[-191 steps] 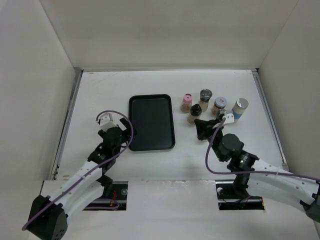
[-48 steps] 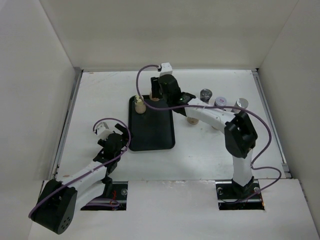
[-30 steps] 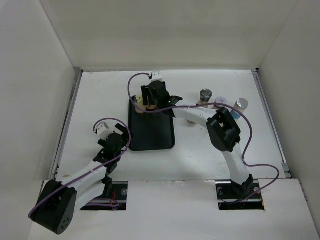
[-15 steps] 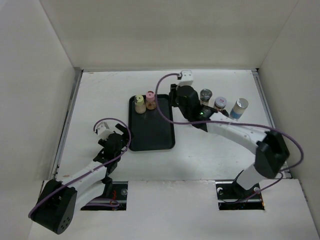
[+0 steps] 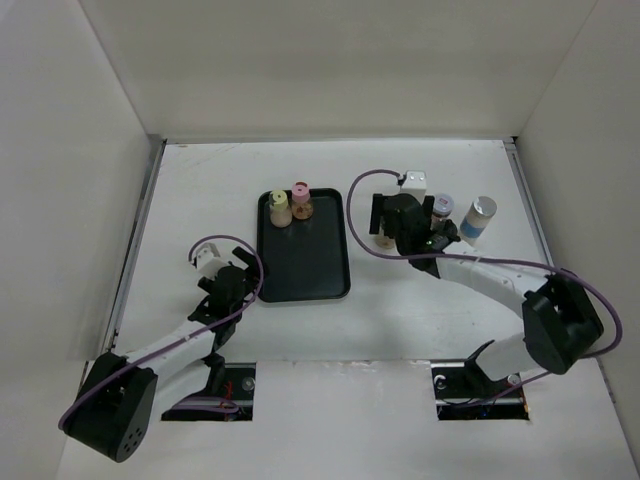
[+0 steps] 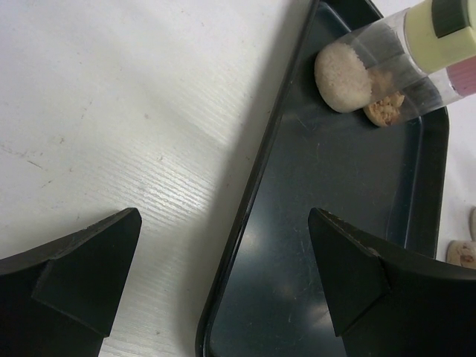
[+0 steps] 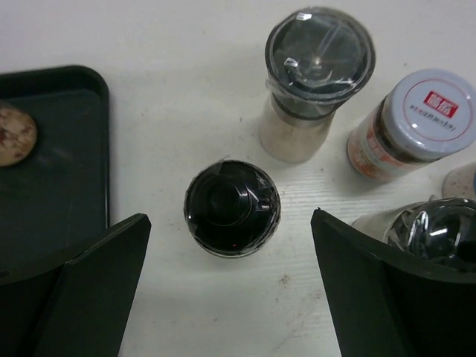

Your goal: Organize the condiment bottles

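Note:
On the far end of the black tray (image 5: 300, 262) stand a yellow-capped bottle (image 5: 280, 207) and a pink-capped bottle (image 5: 301, 200), side by side. My right gripper (image 5: 383, 222) hangs open, right of the tray, over a black-capped bottle (image 7: 232, 207) that sits between its fingers untouched. Behind it stand a grey-topped grinder (image 7: 318, 56) and a white-capped bottle (image 7: 424, 119). A silver-capped, blue-labelled bottle (image 5: 481, 215) is farthest right. My left gripper (image 5: 228, 283) is open and empty, straddling the tray's left rim (image 6: 256, 186), with the yellow-capped bottle (image 6: 387, 52) ahead.
White walls close the table in at the back and both sides. The right arm's purple cable loops out to the left of its gripper, then runs back along the arm. Another shiny bottle top (image 7: 439, 230) sits just outside the right finger.
My right gripper has let go of the pink-capped bottle on the tray beside the yellow one, swung right, and now hangs open over the black-capped bottle. The left arm has barely moved.

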### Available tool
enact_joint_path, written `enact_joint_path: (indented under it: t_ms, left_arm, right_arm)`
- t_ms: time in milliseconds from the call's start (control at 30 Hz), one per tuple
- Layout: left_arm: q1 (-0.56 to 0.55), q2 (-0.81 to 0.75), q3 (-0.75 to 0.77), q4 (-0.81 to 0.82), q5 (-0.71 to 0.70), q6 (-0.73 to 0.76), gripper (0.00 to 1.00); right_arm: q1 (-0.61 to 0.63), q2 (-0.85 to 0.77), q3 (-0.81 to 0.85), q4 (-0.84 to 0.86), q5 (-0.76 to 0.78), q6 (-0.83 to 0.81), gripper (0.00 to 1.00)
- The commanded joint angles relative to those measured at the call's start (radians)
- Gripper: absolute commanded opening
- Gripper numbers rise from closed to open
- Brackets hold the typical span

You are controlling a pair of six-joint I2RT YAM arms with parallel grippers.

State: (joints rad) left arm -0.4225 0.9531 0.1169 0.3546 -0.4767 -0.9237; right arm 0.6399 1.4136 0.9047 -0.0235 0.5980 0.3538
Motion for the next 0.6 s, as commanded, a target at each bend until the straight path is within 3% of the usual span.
enact_joint_path:
  t_ms: [0, 167, 267, 433, 567]
  left_arm:
    - [0.0, 0.016, 0.01, 0.052, 0.012, 0.008, 1.0]
    - [0.008, 0.018, 0.009, 0.058, 0.024, 0.008, 1.0]
    - [0.009, 0.021, 0.007, 0.058, 0.029, 0.008, 1.0]
    - [0.001, 0.03, 0.012, 0.058, 0.024, 0.008, 1.0]
    - [0.001, 0.021, 0.012, 0.06, 0.029, 0.008, 1.0]
  right_arm:
    - [-0.026, 0.051, 0.048, 0.023, -0.047, 0.019, 0.96]
    - [-0.056, 0.148, 0.109, 0.037, -0.082, 0.022, 0.95]
    - [-0.062, 0.189, 0.129, 0.039, -0.09, 0.022, 0.89]
    - [-0.058, 0.179, 0.132, 0.037, -0.08, 0.034, 0.59]
    - [-0.043, 0.114, 0.16, 0.056, -0.055, 0.021, 0.52]
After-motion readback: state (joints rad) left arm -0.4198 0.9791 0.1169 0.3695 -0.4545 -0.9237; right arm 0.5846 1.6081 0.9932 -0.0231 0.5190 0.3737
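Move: The right hand is open just behind the black-capped bottle, whose middle lies about 3 cm ahead, 1 cm left and 7 cm below. The grey-lidded bottle stands roughly 9 cm ahead and 5 cm right, the lavender-lidded jar about 8 ahead and 11 right, and another black-capped bottle some 1 ahead and 12 right. From the left hand, the first black-capped bottle is about 6 cm ahead and 41 cm right. The right hand sinks about 5 cm and reaches 3 cm forward, tipping slightly down, then pinches the black cap. ##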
